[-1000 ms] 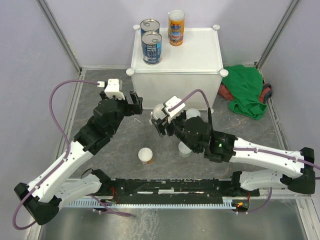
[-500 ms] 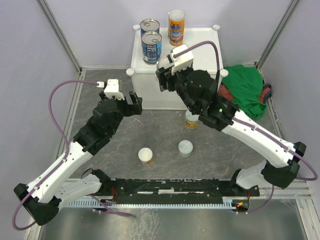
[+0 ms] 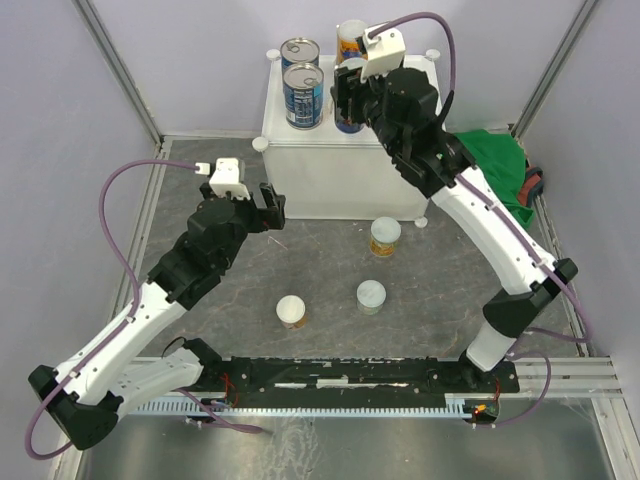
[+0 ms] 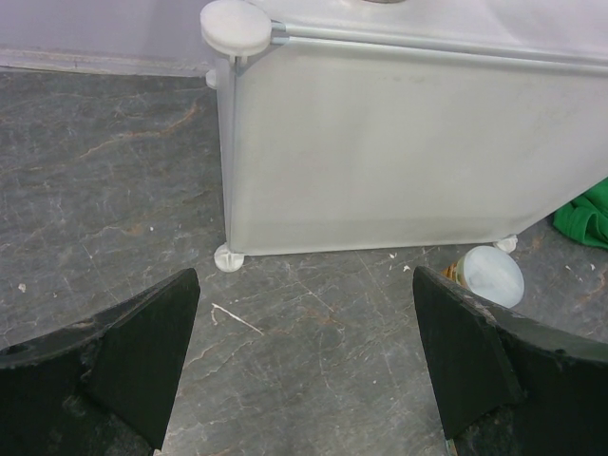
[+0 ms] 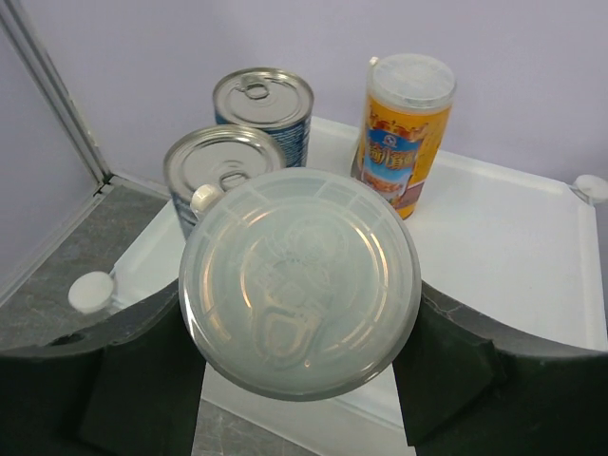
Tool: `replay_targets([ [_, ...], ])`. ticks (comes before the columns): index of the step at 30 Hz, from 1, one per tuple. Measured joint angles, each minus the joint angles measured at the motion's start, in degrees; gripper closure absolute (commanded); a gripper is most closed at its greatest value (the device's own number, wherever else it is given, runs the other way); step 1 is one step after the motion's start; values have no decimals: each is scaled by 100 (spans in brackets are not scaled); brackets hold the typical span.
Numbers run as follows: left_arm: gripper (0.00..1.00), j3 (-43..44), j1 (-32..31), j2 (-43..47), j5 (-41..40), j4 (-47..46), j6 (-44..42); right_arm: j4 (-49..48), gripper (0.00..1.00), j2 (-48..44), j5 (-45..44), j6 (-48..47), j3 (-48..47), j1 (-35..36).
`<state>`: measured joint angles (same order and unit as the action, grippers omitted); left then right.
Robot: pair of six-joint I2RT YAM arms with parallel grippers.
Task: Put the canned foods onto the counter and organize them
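My right gripper (image 3: 349,103) is shut on a can with a pale translucent lid (image 5: 299,280) and holds it above the front part of the white counter (image 3: 400,110). Behind it on the counter (image 5: 494,237) stand two dark blue cans (image 5: 263,104) (image 5: 220,166) and a tall orange-labelled can (image 5: 404,128). Three pale-lidded cans (image 3: 385,238) (image 3: 371,296) (image 3: 292,311) stand on the grey floor in front of the counter. My left gripper (image 3: 270,208) (image 4: 304,361) hangs open and empty over the floor, facing the counter's front wall (image 4: 380,161).
A green cloth (image 3: 495,190) lies on the floor to the right of the counter. Round knobs (image 4: 236,27) mark the counter's corners. Lilac walls with metal posts close in the back. One floor can (image 4: 489,275) shows beside my left gripper's right finger.
My right arm has risen from low over the floor and carried the can up and back, over the counter. The left arm has not moved.
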<state>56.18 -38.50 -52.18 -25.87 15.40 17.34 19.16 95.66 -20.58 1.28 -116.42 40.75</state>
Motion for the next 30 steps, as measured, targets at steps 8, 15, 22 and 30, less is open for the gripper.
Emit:
replay_targets([
  [8,1,13,0,-153,17,-9,0,365,95,914,450,393,-1108,-664],
  [15,1,37,0,-289,57,-13,0,691,95,1611,745,643,-1784,-1029],
  [22,1,44,0,-378,76,-55,-2,929,94,2177,901,708,-2286,-1165],
  [30,1,44,0,-442,96,-76,-2,960,86,2341,1003,750,-2524,-1163],
])
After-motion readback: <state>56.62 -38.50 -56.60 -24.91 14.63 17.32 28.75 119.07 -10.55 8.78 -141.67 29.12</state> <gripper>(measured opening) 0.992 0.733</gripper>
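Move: The right hand holds a lidded can in the air by the front edge of the white counter; its free spot on top lies about 12 cm ahead, 1 cm to the right and 6 cm lower. Beyond that spot stands the orange can, 20 cm ahead of the hand and 2 cm right. Of the blue cans, the front one is 11 cm ahead and 9 cm left, the back one 19 cm ahead and 10 cm left. From the left hand the spot is some 24 cm ahead, 18 cm right and 10 cm up. Still gripping the lidded can by its sides, the right hand carries it forward about 12 cm over the counter, sinking some 6 cm on the way, down to the spot in front of the orange can and right of the front blue can. The wrist tips down about 10 degrees; the fingers stay as they are. The empty, open left hand sinks and eases forward and right a couple of centimetres. ##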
